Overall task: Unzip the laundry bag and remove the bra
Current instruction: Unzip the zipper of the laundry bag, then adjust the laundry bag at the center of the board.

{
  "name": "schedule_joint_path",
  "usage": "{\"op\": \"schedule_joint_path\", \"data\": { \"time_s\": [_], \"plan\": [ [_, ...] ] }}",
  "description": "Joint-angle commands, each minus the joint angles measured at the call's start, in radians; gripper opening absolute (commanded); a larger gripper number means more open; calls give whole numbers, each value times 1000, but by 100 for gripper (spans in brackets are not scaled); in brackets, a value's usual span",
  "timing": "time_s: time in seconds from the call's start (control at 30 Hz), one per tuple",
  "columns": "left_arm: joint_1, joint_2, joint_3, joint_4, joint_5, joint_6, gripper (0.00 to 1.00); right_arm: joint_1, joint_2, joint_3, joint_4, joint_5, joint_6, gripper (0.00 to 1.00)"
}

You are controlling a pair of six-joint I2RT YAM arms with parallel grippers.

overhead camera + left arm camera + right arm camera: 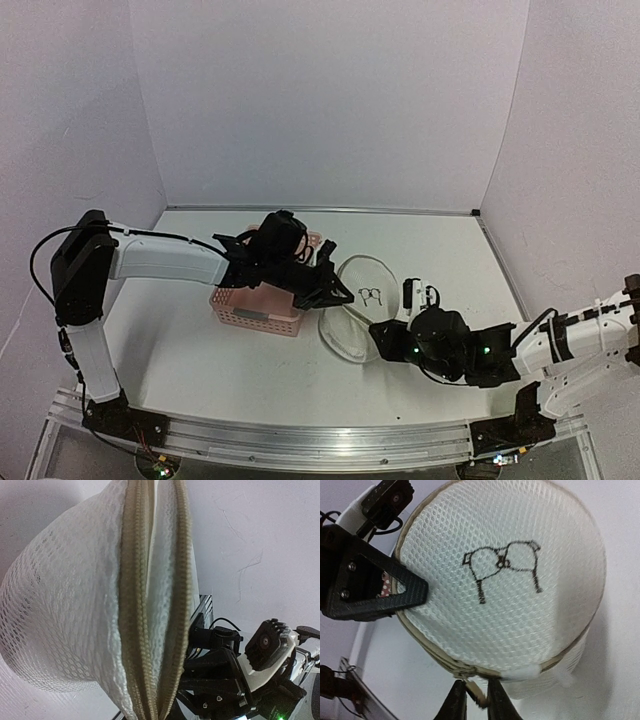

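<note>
The laundry bag [360, 275] is a white mesh drum tipped up off the table between the two arms. In the right wrist view its round face [520, 615] carries a black bra drawing [501, 565]. My left gripper [328, 290] is shut on the bag's left rim, and one black finger [395, 594] lies over the mesh. In the left wrist view the bag [60, 605] fills the left and middle of the frame, beige zipper bands [132, 605] running down it. My right gripper [477, 706] sits at the bag's lower rim, slightly open, with the zipper pull [479, 695] slanted loosely between its fingers. The bra is hidden.
A pink slotted basket [250, 312] stands on the table under the left arm, just left of the bag. The right arm [470, 355] reaches in low from the right. White walls close in the table at the back and on both sides.
</note>
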Motion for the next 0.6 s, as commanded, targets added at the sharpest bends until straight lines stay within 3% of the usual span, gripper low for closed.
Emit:
{"op": "schedule_joint_path", "data": {
  "time_s": [0.0,0.1,0.2,0.57],
  "plan": [
    [29,-51,29,10,-4,32,0,-13,-21,3,-87,42,-52,30],
    [28,-51,26,45,5,35,0,-13,-26,27,-82,-3,-121,46],
    [28,-59,19,52,10,48,0,-13,-56,36,-83,-33,-179,53],
    [28,-101,1,65,56,189,0,-21,-241,136,-281,-19,-357,68]
  ]
}}
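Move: The zipper pull of the laundry bag sits right at the right hand's barely parted fingertips. The lid's middle lies about 7 cm ahead of that hand, 2 cm to its left and 3 cm higher; the bag's body some 3 cm ahead, 5 cm left and 5 cm lower, the basket roughly 25 cm left and 12 cm ahead, 8 cm lower. The left hand pinches the bag's zipper edge, with the pull about 4 cm back, 6 cm right and 5 cm below it. The right fingers spread from nearly shut to about two-thirds open and let go of the zipper pull, the hand first dipping and sliding right about 1.5 cm, then lifting away to finish some 4 cm above its start, with the wrist tipping up and turning counter-clockwise a little. Meanwhile the left hand keeps its shut grip on the bag's zipper edge, easing about a centimetre forward and tilting up slightly towards the end. ##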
